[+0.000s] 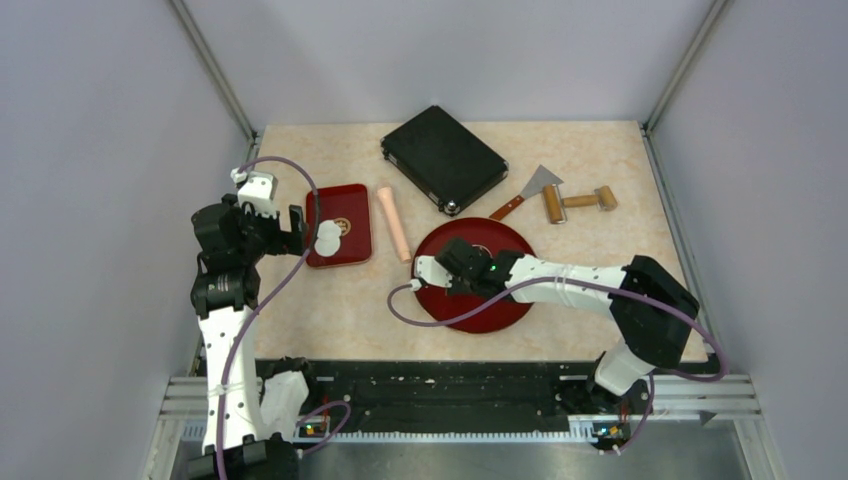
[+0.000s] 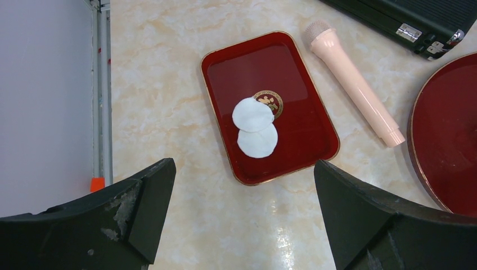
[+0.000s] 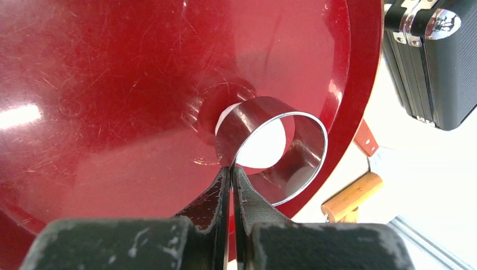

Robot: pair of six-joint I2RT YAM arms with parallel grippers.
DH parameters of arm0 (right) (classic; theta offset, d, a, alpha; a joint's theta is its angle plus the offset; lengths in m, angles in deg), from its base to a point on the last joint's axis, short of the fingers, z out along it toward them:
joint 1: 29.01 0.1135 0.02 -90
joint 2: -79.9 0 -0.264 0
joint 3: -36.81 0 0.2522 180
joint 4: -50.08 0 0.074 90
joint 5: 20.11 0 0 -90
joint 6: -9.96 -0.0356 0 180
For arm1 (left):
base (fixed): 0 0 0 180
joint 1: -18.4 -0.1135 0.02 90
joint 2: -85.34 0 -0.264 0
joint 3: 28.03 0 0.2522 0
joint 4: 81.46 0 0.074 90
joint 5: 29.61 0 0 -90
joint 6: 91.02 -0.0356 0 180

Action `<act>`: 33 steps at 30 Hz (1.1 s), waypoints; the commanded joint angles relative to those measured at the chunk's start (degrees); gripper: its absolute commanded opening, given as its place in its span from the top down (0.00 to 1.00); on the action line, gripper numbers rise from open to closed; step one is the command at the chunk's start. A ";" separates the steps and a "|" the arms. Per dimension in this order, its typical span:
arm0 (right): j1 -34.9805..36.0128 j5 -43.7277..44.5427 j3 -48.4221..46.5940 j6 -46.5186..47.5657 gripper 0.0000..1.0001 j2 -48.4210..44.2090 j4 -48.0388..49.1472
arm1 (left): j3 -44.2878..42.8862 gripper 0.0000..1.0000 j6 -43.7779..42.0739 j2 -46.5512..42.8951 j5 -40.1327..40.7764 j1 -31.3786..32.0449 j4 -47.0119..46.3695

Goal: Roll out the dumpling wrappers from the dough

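Observation:
Two dumpling wrappers (image 2: 253,114) (image 1: 327,238), thin white discs, overlap on a small red rectangular tray (image 2: 253,62) (image 1: 355,200). My left gripper (image 2: 243,169) (image 1: 298,228) hangs open above the table just near the tray's edge, holding nothing. My right gripper (image 3: 232,169) (image 1: 450,262) is shut on the wall of a shiny ring cutter (image 3: 253,121) that stands on the round red plate (image 3: 112,84) (image 1: 500,310). White dough (image 3: 267,143) shows inside the ring; its outline is hidden by the ring.
A pink microphone lies between tray and plate. A black case (image 1: 443,158) (image 3: 433,56) sits behind. A scraper (image 1: 535,190) and a wooden-handled roller (image 1: 575,200) lie at the back right. Grey walls enclose the table.

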 commanded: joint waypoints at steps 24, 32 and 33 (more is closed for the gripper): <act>-6.29 2.63 -10.19 -0.20 1.00 -9.97 0.26 | 0.37 0.01 0.97 -0.40 -1.74 -1.04 -2.38; -25.63 -1.65 -4.07 -1.35 1.00 -19.67 -1.24 | 0.15 0.01 0.98 -1.58 -3.37 -1.06 -2.12; -28.60 -2.91 -2.32 -1.29 1.00 -20.76 -0.92 | 0.09 0.01 1.09 -1.66 -3.66 -1.05 -2.06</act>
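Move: The wooden roller lies about 13 cm ahead of the right hand and 18 cm to its right, some 4 cm lower. The dough is much nearer, roughly 2 cm ahead, straight in line and 4 cm below, under the held ring. The scraper lies about 14 cm ahead and 9 cm right; the case's middle is some 20 cm ahead and 6 cm left. From the left hand, the roller is about 10 cm ahead, 53 cm right and 22 cm down. Keep the right fingers shut on the ring's rim and, after barely nudging forward, lift the ring clear of the dough. Climb about 13 cm in all, gathering speed, then swing forward and right some 9 cm each way, off the plate towards the wooden roller. Let the hand turn about 20 degrees clockwise, its fingers tipping upward and its left side rising. ##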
